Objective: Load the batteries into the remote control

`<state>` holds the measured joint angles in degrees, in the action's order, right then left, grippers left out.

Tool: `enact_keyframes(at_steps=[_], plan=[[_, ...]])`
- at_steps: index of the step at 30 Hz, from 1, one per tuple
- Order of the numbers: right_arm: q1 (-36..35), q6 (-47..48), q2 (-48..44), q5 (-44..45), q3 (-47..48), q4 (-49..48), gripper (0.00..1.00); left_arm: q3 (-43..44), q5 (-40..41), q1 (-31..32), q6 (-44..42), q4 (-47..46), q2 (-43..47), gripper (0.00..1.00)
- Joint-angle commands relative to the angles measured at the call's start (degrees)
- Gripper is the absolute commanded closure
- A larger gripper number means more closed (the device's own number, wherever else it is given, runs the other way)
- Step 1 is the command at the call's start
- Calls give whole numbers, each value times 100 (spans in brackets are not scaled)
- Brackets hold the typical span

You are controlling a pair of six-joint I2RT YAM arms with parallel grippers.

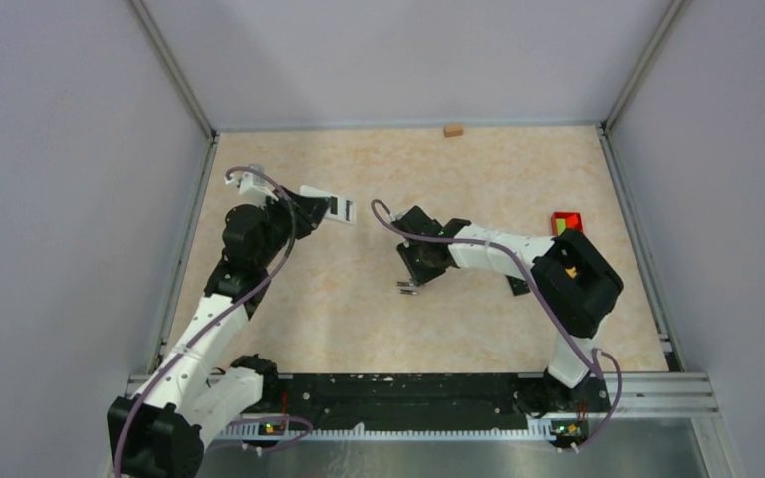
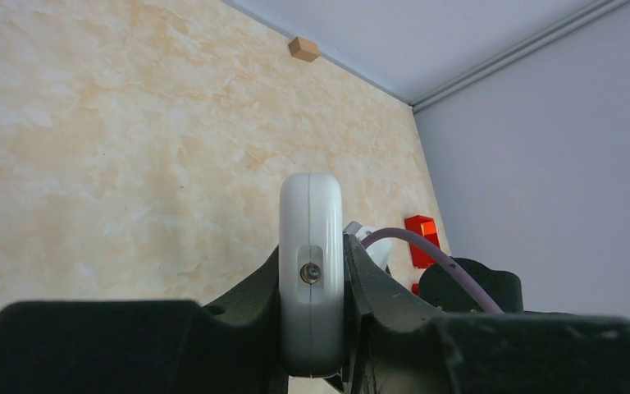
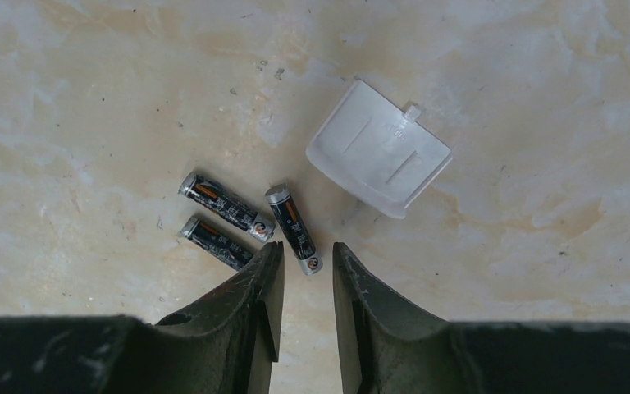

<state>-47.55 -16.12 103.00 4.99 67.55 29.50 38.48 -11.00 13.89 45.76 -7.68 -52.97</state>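
My left gripper (image 1: 309,212) is shut on the white remote control (image 1: 337,208), holding it above the table at the left. In the left wrist view the remote control (image 2: 312,246) stands edge-on between the two fingers, a small screw showing on its end. Three batteries lie on the table under my right gripper (image 1: 416,274): two side by side (image 3: 225,205) (image 3: 213,240) and one (image 3: 293,227) whose silvery end rests just past the fingertips. The right gripper (image 3: 308,250) is open with a narrow gap and nothing between its fingers. The white battery cover (image 3: 377,148) lies flat beyond them.
A red open box sits near the right wall, also seen in the left wrist view (image 2: 421,238). A small wooden block (image 1: 453,129) lies at the far edge. Grey walls close in the table on three sides.
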Motion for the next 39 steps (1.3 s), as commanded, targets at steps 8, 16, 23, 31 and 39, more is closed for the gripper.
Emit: enact_keyframes(at_steps=[8,16,23,31,39], plan=[[-102,113,348,2,371,313,73,233,443,-79,7,34,340,100],[-99,115,476,-35,531,290,84,240,466,-88,-18,69,427,100],[-97,-89,204,359,561,476,96,243,156,-88,-99,-105,471,100],[-100,-492,-1204,560,358,316,96,230,-1069,-88,141,-963,287,100],[-60,-1568,-2875,-445,-45,-912,95,-22,-1878,-79,876,-2180,77,100]])
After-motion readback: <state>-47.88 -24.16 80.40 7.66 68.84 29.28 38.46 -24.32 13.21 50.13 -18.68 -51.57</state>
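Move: The open right fingers hover around the nearest battery: its middle is about 1 cm ahead, 1 cm left and 2 cm below the right hand. At the same depth, the upper battery lies 1 cm ahead and 4 cm left of the hand, the lower battery 1 cm back and 3 cm left, and the battery cover about 6 cm ahead. From the left hand, still holding the remote, the nearest battery is some 15 cm right, 5 cm back and 25 cm down. The right hand sinks about 1.5 cm over the nearest battery, shuts its fingers on the battery's back-right, nub end, then lifts fast and nearly straight up by some 17 cm, its fingers swinging up about 30 degrees towards the left and forward, towards the remote. The left hand keeps its grip on the remote and, after a slight drift left, rises about 5 cm and comes back right and a little towards its base, tipping up and turning clockwise to bring the open end of the remote nearer the right hand. ##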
